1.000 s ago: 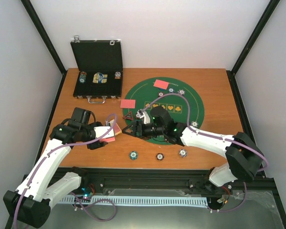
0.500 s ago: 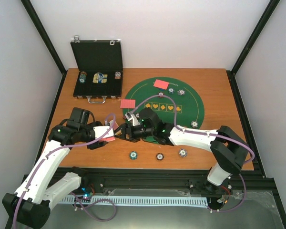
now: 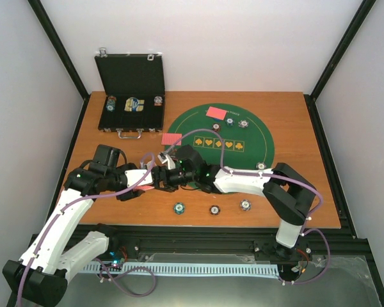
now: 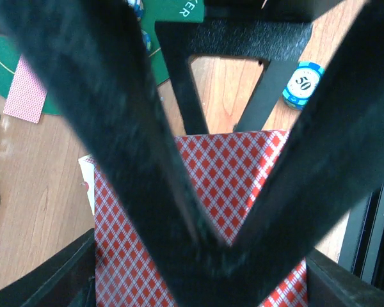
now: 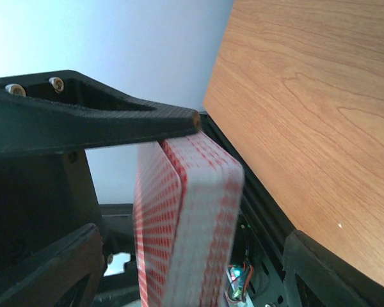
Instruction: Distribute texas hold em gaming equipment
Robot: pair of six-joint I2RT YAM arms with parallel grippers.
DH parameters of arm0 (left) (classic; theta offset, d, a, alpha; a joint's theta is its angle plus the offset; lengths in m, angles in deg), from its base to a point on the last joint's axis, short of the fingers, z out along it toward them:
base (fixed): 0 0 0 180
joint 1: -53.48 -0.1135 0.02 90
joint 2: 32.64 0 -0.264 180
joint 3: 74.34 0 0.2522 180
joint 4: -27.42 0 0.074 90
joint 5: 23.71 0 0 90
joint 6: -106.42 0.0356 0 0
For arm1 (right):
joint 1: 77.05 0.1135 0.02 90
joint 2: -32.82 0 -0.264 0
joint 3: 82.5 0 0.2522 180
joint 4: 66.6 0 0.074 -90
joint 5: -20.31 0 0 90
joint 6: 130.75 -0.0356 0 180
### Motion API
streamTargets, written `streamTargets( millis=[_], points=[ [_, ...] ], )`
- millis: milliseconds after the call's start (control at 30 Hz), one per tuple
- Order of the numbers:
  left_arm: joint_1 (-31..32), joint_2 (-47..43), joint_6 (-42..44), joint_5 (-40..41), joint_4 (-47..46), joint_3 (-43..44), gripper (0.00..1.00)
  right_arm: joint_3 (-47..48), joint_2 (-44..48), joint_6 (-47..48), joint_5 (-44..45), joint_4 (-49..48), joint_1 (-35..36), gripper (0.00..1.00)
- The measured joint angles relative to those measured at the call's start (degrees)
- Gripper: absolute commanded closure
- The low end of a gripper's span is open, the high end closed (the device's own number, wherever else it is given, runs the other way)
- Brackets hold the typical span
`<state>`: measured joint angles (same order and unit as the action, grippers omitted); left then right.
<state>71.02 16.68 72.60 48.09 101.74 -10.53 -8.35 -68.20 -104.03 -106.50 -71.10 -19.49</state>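
Observation:
My left gripper [image 3: 144, 181] is shut on a deck of red-backed playing cards [image 3: 148, 186], holding it above the wood left of the green mat. In the left wrist view the fingers sit on either side of the deck [image 4: 243, 166]. My right gripper [image 3: 157, 180] has reached the same deck and stands open. Its jaws sit on either side of the deck [image 5: 192, 211] with gaps, and a left finger [image 5: 115, 121] presses on the deck's top. Loose cards lie at the mat's far edge [image 3: 216, 113] and its left edge [image 3: 171, 139]. Three chips [image 3: 214, 209] lie in a row near the front edge.
The green felt mat [image 3: 256, 137] carries a few chips [image 3: 243, 123]. An open black case [image 3: 131, 102] with chips stands at the back left. A blue chip [image 4: 304, 83] lies just beyond the deck. The right arm stretches across the mat's near edge.
The right gripper has travelled left from the mat's edge to the deck in the left gripper and now straddles it. The left arm has stayed put.

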Motion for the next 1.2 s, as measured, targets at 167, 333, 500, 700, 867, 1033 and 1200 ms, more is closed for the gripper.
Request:
streamTargets(
  millis=[167,333,500,700,867,1033,1200],
  points=[
    [0.0,0.0,0.0,0.0,0.0,0.0,0.62,2.3,-3.1,-1.2,-0.5,-1.8,0.8,0.27],
    [0.0,0.0,0.0,0.2,0.3,0.0,0.62,2.6,-5.1,-2.0,-0.8,-2.2,0.8,0.31],
    [0.0,-0.1,0.1,0.2,0.9,0.0,0.62,2.4,-5.1,-2.2,-1.2,-2.8,0.8,0.37],
    [0.0,-0.1,0.5,0.2,1.6,0.0,0.62,-0.4,-3.7,-2.4,-1.2,-4.6,0.0,0.43],
    [0.0,-0.1,0.7,0.5,2.1,0.0,0.62,-2.4,-1.5,-2.1,-1.0,-3.9,-0.9,0.47],
    [0.0,-0.2,0.7,0.4,2.0,0.0,0.62,-3.2,0.5,-1.2,-0.2,-2.1,-1.3,0.48],
    [0.0,-0.2,0.7,0.4,2.0,0.0,0.62,-3.6,2.3,-0.6,0.4,0.1,-1.3,0.62]
  ],
)
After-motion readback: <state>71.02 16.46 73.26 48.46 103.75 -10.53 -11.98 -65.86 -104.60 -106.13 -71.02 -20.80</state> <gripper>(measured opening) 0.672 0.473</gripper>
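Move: The card deck sits between the left hand's fingertips, practically at that hand's own point; from the right hand its middle is about 3 cm to the left, some 1 cm ahead and near its height, with the open fingers above and below it. From the right hand, the near blue chip stack is about 8 cm right, 2 cm back; the loose cards some 15 cm ahead, 4 cm left; the nearest dealt card roughly 29 cm ahead, 3 cm right. All lie some 16 cm below. Leftward and down first, about 2 cm each way, the right hand reaches farther over the deck, then reverses and draws off to the right by some 3.5 cm, rising slightly near the end. Its fingers narrow steadily but stay well apart, the upper one coming down onto the deck's top face and dragging along it, while the left hand keeps its grip on the deck. ##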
